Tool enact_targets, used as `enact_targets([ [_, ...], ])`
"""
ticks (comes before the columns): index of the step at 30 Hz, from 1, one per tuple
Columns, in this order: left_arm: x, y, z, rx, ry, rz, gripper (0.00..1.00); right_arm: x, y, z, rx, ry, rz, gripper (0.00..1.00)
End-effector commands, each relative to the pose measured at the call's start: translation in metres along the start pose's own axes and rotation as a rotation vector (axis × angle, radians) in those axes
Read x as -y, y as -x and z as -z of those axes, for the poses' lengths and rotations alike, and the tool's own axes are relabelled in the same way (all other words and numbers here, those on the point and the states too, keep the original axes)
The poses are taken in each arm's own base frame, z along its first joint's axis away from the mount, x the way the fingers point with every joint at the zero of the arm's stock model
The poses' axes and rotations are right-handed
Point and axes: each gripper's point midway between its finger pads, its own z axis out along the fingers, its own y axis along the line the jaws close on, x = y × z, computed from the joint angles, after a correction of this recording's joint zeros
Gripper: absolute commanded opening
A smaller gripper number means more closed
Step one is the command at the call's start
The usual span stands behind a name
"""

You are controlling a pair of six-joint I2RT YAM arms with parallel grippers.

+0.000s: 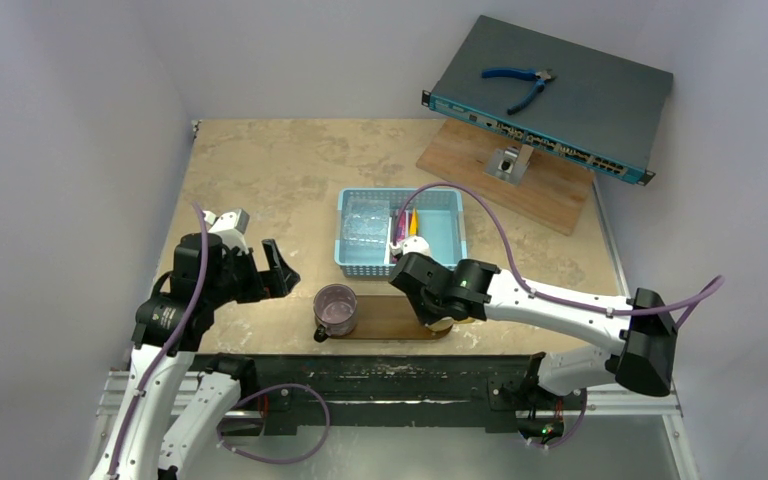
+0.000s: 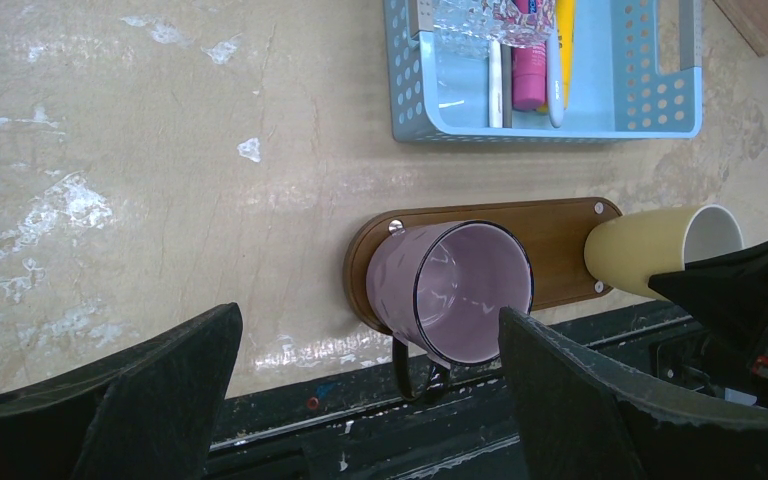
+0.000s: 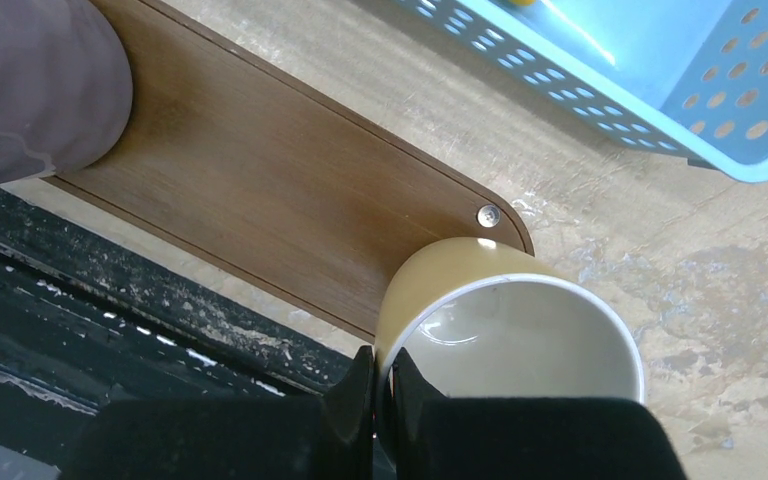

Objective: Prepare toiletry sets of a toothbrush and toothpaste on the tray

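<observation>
The dark-brown oval tray lies at the table's near edge, also in the left wrist view and right wrist view. A pink tube, a yellow tube and pale brushes lie in the light-blue basket behind the tray. A purple cup stands on the tray's left end. My right gripper is shut on the rim of a cream cup at the tray's right end. My left gripper is open and empty, left of the purple cup.
A clear plastic packet fills the basket's left half. At the back right a lighter wooden board carries a blue network box with blue pliers on top. A black rail runs along the near edge.
</observation>
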Motion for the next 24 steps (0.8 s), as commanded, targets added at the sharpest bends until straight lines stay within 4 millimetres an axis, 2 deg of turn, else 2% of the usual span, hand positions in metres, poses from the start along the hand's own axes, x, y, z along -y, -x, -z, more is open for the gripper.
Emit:
enact_targets([
  [1,0.004,0.007,0.0,0.033,-0.028,-0.035,1.0,0.0,0.006,-0.001,0.031,-0.017,-0.017,0.0],
  [4,0.004,0.006,0.0,0.033,-0.028,-0.036,1.0,0.0,0.005,-0.001,0.031,-0.019,-0.017,0.01],
  [17,0.005,0.007,0.0,0.036,-0.032,-0.037,1.0,0.006,0.004,-0.006,0.024,-0.067,-0.014,0.24],
  [24,0.005,0.006,0.0,0.032,-0.031,-0.036,1.0,0.007,0.02,0.009,0.06,-0.07,-0.014,0.34],
])
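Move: The yellow mug is already on the right end of the tray, its near-left wall pinched in my right fingers; its middle lies about 3 cm right, 2 cm ahead and 4 cm below that hand. The purple mug stands roughly 18 cm to the hand's left and 2 cm ahead, the basket's middle some 20 cm ahead and 6 cm left. From my idle left hand, the yellow mug is about 31 cm right, 4 cm back and 11 cm lower. I release the yellow mug's wall, opening my right fingers from shut to about a third of their range, so one finger stands outside the rim and the other inside, clear of the wall. My right hand stays nearly in place, easing only about 1 cm down, forward and to the right, and leaning a few degrees. ##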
